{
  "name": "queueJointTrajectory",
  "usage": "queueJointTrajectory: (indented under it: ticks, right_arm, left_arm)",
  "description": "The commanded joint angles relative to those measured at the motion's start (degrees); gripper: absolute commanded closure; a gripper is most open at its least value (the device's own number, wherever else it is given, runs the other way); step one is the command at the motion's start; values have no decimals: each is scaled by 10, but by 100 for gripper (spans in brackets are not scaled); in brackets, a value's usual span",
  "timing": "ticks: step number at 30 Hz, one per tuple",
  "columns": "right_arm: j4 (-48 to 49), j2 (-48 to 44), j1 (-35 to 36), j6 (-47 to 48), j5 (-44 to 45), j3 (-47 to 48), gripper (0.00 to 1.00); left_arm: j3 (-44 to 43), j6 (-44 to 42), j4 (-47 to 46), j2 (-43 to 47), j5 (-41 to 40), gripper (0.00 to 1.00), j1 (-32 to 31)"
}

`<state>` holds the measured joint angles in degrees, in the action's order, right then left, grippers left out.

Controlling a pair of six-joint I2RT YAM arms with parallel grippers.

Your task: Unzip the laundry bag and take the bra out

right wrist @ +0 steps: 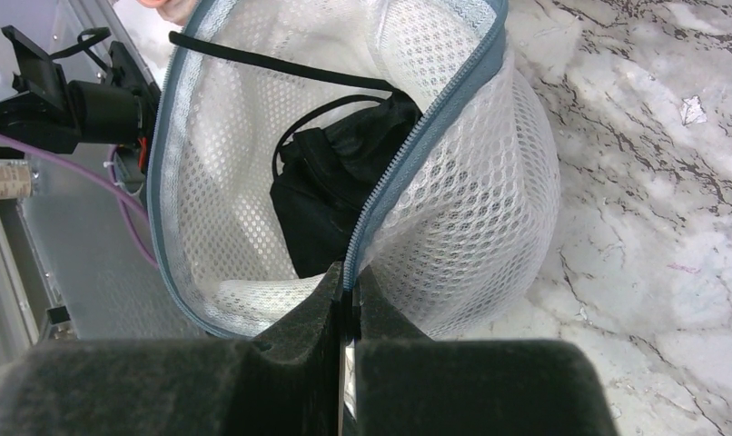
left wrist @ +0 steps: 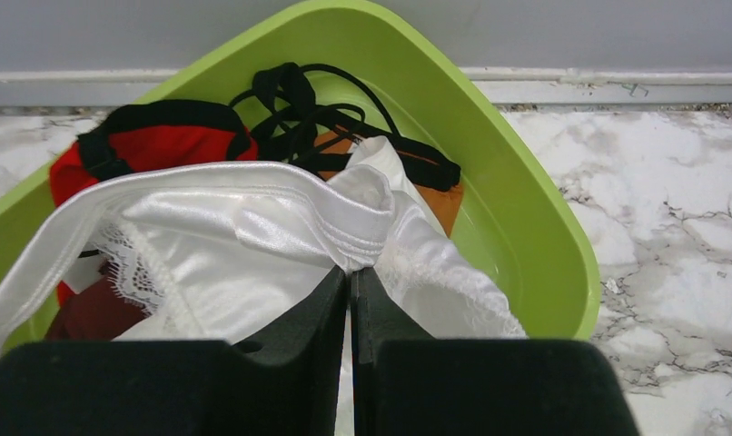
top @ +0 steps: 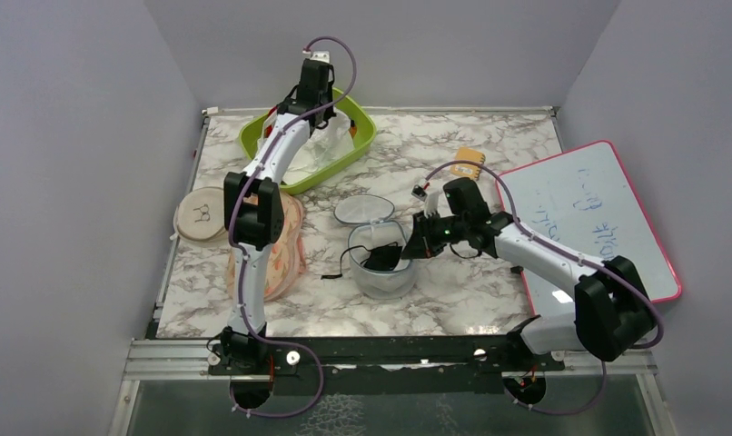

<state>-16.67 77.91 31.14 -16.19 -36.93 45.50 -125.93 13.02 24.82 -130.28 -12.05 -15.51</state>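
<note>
The laundry bag (top: 387,282) stands open mid-table, its white mesh lid (top: 362,209) flipped back. A black bra (top: 380,258) lies inside, one strap trailing out to the left. My right gripper (top: 417,245) is shut on the bag's grey-blue zip rim (right wrist: 408,150). In the right wrist view the gripper (right wrist: 349,277) pinches that rim, and the black bra (right wrist: 331,186) shows inside the mesh. My left gripper (top: 321,113) is over the green bin (top: 253,141), shut on a white satin and lace bra (left wrist: 253,227) at the pinch (left wrist: 351,270).
The green bin (left wrist: 526,227) also holds a red garment (left wrist: 163,145) and black straps (left wrist: 299,100). A beige round disc (top: 199,215) and a pink patterned item (top: 285,245) lie at the left. A pink-edged whiteboard (top: 589,218) lies at the right, with a small orange item (top: 468,163) to the left of it.
</note>
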Motion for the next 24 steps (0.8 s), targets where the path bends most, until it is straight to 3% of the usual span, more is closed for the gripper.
queueJointTrajectory:
  ticks: [1, 14, 15, 19, 24]
  right_arm:
    - [13, 15, 2, 7, -4, 15, 99]
    - [19, 20, 2, -3, -3, 19, 99]
    - [19, 18, 2, -5, -2, 19, 99]
    - [22, 14, 2, -18, -1, 18, 99]
    - [28, -3, 2, -26, 3, 8, 99]
  left_arm:
    - [-18, 29, -11, -28, 45, 100, -1]
    - [63, 69, -6, 1, 74, 100, 4]
    - [65, 70, -5, 15, 74, 96, 5]
    - [75, 66, 4, 84, 64, 58, 8]
    - [132, 55, 15, 192, 50, 29, 15]
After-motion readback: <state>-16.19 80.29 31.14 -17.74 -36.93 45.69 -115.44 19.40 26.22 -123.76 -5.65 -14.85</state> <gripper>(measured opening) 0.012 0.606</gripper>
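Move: Under the left hand, which holds the white satin garment, lies the green basket: its middle is some 8 cm back, 4 cm to the left and 15 cm below. The red garment in it is about 10 cm left and 1 cm back; the notebook sits some 14 cm back and 40 cm right, and the laundry bag about 40 cm back, 16 cm right. From the right hand, the basket's middle is roughly 33 cm ahead, 25 cm left and 6 cm lower. Lowering the pinched white garment about 7.5 cm into the green basket, the left hand drifts a little right and tips some 10 degrees further down. It then opens its fingers to let the cloth go and rises about 6 cm while drawing back some 2 cm. The right hand keeps its pinch on the laundry bag's zipper edge, sinking about 1 cm. ##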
